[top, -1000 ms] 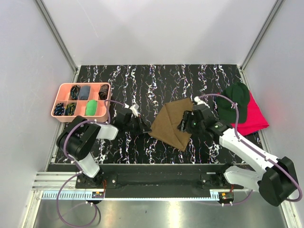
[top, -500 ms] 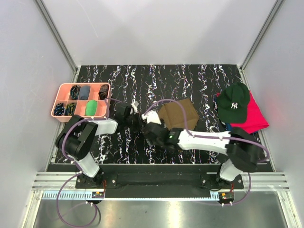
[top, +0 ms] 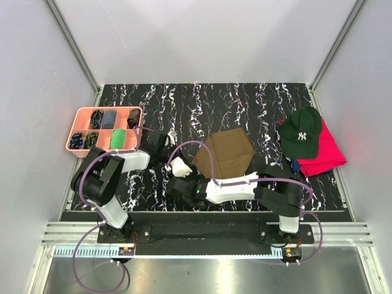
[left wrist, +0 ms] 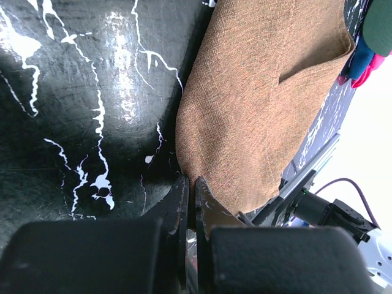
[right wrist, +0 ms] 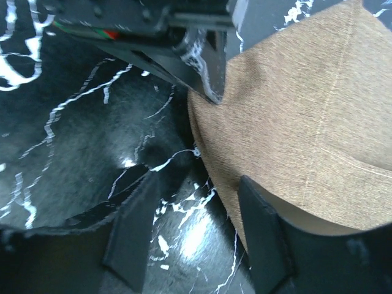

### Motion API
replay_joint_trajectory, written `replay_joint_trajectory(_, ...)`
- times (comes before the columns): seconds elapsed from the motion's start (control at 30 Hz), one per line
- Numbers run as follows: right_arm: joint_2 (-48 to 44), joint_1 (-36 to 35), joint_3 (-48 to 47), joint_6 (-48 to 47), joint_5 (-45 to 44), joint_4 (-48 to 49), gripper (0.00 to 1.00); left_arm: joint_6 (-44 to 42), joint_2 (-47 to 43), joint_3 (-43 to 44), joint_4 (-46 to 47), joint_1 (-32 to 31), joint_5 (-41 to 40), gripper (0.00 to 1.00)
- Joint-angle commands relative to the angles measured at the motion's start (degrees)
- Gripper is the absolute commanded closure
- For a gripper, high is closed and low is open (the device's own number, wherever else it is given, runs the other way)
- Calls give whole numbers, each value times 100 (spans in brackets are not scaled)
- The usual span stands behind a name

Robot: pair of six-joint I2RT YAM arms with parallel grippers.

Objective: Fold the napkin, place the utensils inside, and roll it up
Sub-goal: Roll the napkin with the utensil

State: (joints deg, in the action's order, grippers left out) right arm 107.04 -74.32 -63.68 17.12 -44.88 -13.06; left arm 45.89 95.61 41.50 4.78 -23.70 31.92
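The olive-brown napkin (top: pixel 225 152) lies folded into a compact five-sided shape on the black marbled table. It fills part of the left wrist view (left wrist: pixel 257 104) and the right wrist view (right wrist: pixel 306 104). My left gripper (left wrist: pixel 190 182) is shut, its tips against the napkin's left corner, which is pinched between the jaws. From above, the left gripper (top: pixel 174 154) sits just left of that corner. My right gripper (right wrist: pixel 196 236) is open and low by the same corner, one finger (right wrist: pixel 263 239) over the napkin's edge. From above, the right gripper (top: pixel 187 176) is partly hidden. I cannot make out the utensils.
A pink compartment tray (top: pixel 78 125) with small dark items stands at the left. A dark green cap (top: pixel 301 131) rests on a red cloth (top: pixel 331 154) at the right. A purple cable (top: pixel 205 160) arcs over the napkin's left part.
My right arm swung from the napkin's right corner across to its left near corner. The napkin went from a diamond to a compact folded shape. My left gripper barely moved.
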Motion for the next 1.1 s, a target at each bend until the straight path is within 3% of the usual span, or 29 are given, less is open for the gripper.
replay_joint_trajectory(0.0, 185, -38, -75, 54, -741, 234, 39, -89, -69, 236, -29, 76, 305, 100)
replay_joint_trajectory(0.47, 756, -38, 84, 80, -1172, 251, 55, -80, -60, 254, -64, 138, 402, 100)
replay_joint_trajectory(0.67, 678, 58, 242, -199, -927, 488, 68, -45, -122, 149, 76, 147, 473, 100)
replay_joint_trajectory(0.73, 581, 93, 382, -471, -540, 759, 74, -1, -139, 113, 190, 147, 490, 93)
replay_joint_trajectory(0.77, 459, 111, 435, -560, -391, 822, 75, 51, -148, 44, 234, 155, 490, 81)
replay_joint_trajectory(0.9, 133, 251, 593, -807, 644, 937, 85, 245, -358, -334, 681, 278, 342, 50)
replay_joint_trajectory(0.93, -7, 269, 602, -825, 769, 919, 92, 254, -429, -509, 726, 305, 289, 46)
replay_joint_trajectory(1.07, -342, 506, 603, -807, 1639, 779, 99, 175, -1007, -950, 902, 401, -237, 35)
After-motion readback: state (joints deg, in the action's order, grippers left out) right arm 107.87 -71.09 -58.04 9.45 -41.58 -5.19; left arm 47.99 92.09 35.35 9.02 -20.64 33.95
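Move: My left hand still pinches the napkin's left corner, which lies about 5 cm ahead and 3 cm left of my open right hand. The near edge that my right goes for is some 1 cm ahead, 2 cm right and 3 cm below it; from my left hand that spot is roughly 4 cm back and 5 cm right, a little lower. The rolled napkin's middle lies about 9 cm ahead and 11 cm right of my right hand. I take the napkin over from left to right: my right hand sinks about 2.5 cm while easing some 2 cm right and a little forward around the near edge beside the left fingertips, then shuts on the edge and pinches it. My left hand keeps its pinch nearly still until the right is almost shut, then opens and backs off left about 1.5 cm, starting to draw back. ##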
